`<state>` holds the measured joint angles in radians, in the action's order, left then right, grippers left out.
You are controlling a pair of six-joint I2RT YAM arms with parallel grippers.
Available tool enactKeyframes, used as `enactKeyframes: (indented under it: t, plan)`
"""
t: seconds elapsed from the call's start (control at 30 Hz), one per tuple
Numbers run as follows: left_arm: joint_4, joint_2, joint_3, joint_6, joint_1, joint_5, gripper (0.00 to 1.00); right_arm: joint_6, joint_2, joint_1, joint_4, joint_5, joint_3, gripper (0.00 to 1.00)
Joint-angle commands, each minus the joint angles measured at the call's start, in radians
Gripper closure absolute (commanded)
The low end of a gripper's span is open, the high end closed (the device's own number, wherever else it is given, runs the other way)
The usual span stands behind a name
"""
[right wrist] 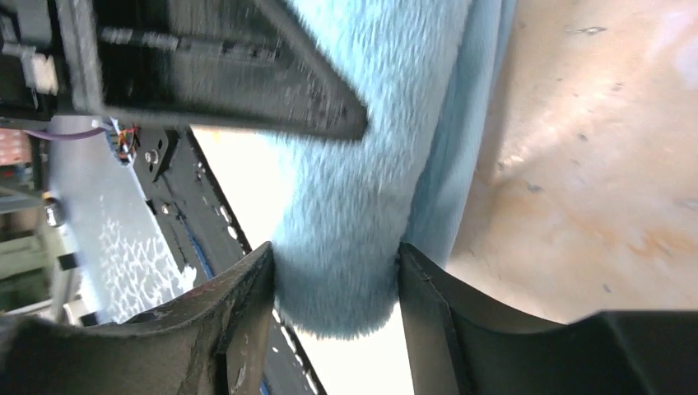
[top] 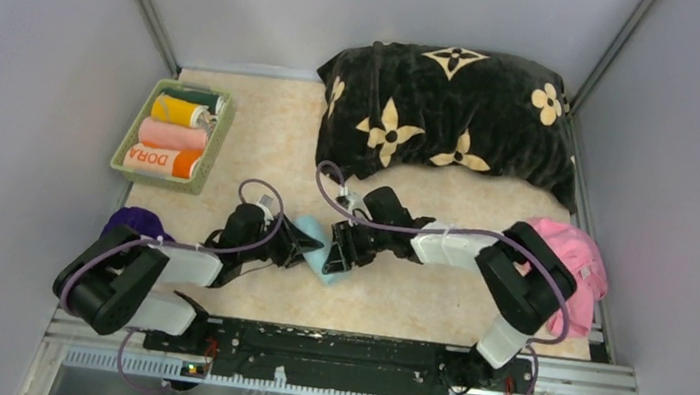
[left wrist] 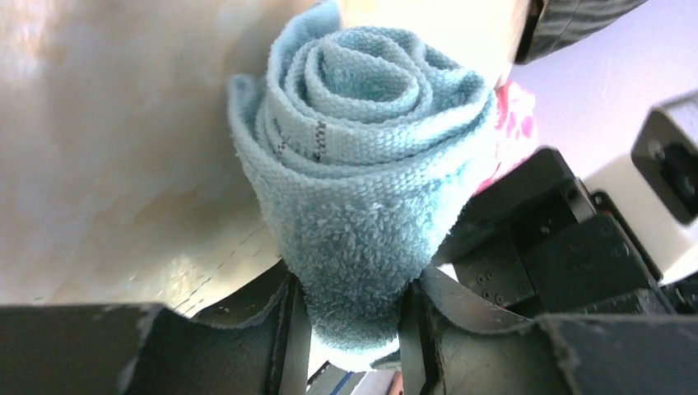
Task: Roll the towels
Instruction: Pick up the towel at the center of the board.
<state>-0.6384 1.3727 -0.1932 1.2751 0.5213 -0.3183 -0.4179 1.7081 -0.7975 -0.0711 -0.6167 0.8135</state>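
Note:
A light blue towel (top: 310,230), rolled into a tight spiral (left wrist: 370,164), hangs between both grippers just above the middle of the table. My left gripper (top: 303,247) comes in from the left and pinches the roll's lower end (left wrist: 354,329) between its fingers. From the right, my right gripper (top: 343,250) has the roll (right wrist: 362,164) between its fingers (right wrist: 337,288), both pads touching the cloth. A pink towel (top: 576,255) lies crumpled at the right edge. A dark purple towel (top: 133,222) lies at the left, partly behind my left arm.
A green basket (top: 121,155) at the back left holds several rolled towels, among them a yellow one (top: 175,111) and an orange one marked DORA (top: 161,160). A big black cushion (top: 446,119) with beige flowers fills the back right. Grey walls close in both sides.

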Motion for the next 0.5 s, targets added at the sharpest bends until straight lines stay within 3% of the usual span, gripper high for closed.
enactKeyframes:
  t: [0.0, 0.27, 0.47]
  plan:
    - [0.105, -0.079, -0.075, -0.049, -0.046, 0.104, 0.65, 0.119, -0.181, 0.000, 0.243, 0.140, 0.056, 0.44]
    - [0.276, -0.193, -0.228, -0.143, -0.222, 0.098, 0.64, 0.172, -0.455, 0.049, 0.331, 0.346, 0.055, 0.28]
    - [0.410, -0.239, -0.372, -0.214, -0.416, 0.065, 0.63, 0.187, -0.559, 0.102, 0.304, 0.430, -0.026, 0.17]
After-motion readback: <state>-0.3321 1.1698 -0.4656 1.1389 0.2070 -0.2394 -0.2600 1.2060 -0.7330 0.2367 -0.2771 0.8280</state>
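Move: The rolled light-blue towel is already in the left fingers, gripped near its middle just above the board. From that hand the green basket is about 30 cm left and 18 cm ahead, roughly level; the purple towel is some 34 cm left and 3 cm nearer the base, and the black pillow's middle about 25 cm right and 28 cm ahead. From the right hand, around its near end, the rolled towel's middle is about 3 cm left and 2 cm ahead. The rolled towel is carried off the board by the left hand, which keeps its grip and sweeps forward, up and left towards the green basket, roughly 17 cm in all, its fingers levelling and turning counter-clockwise by about 20 degrees. The right hand opens farther and comes free, rising about 11 cm while backing off to the right and somewhat forward, rolling as it goes. ##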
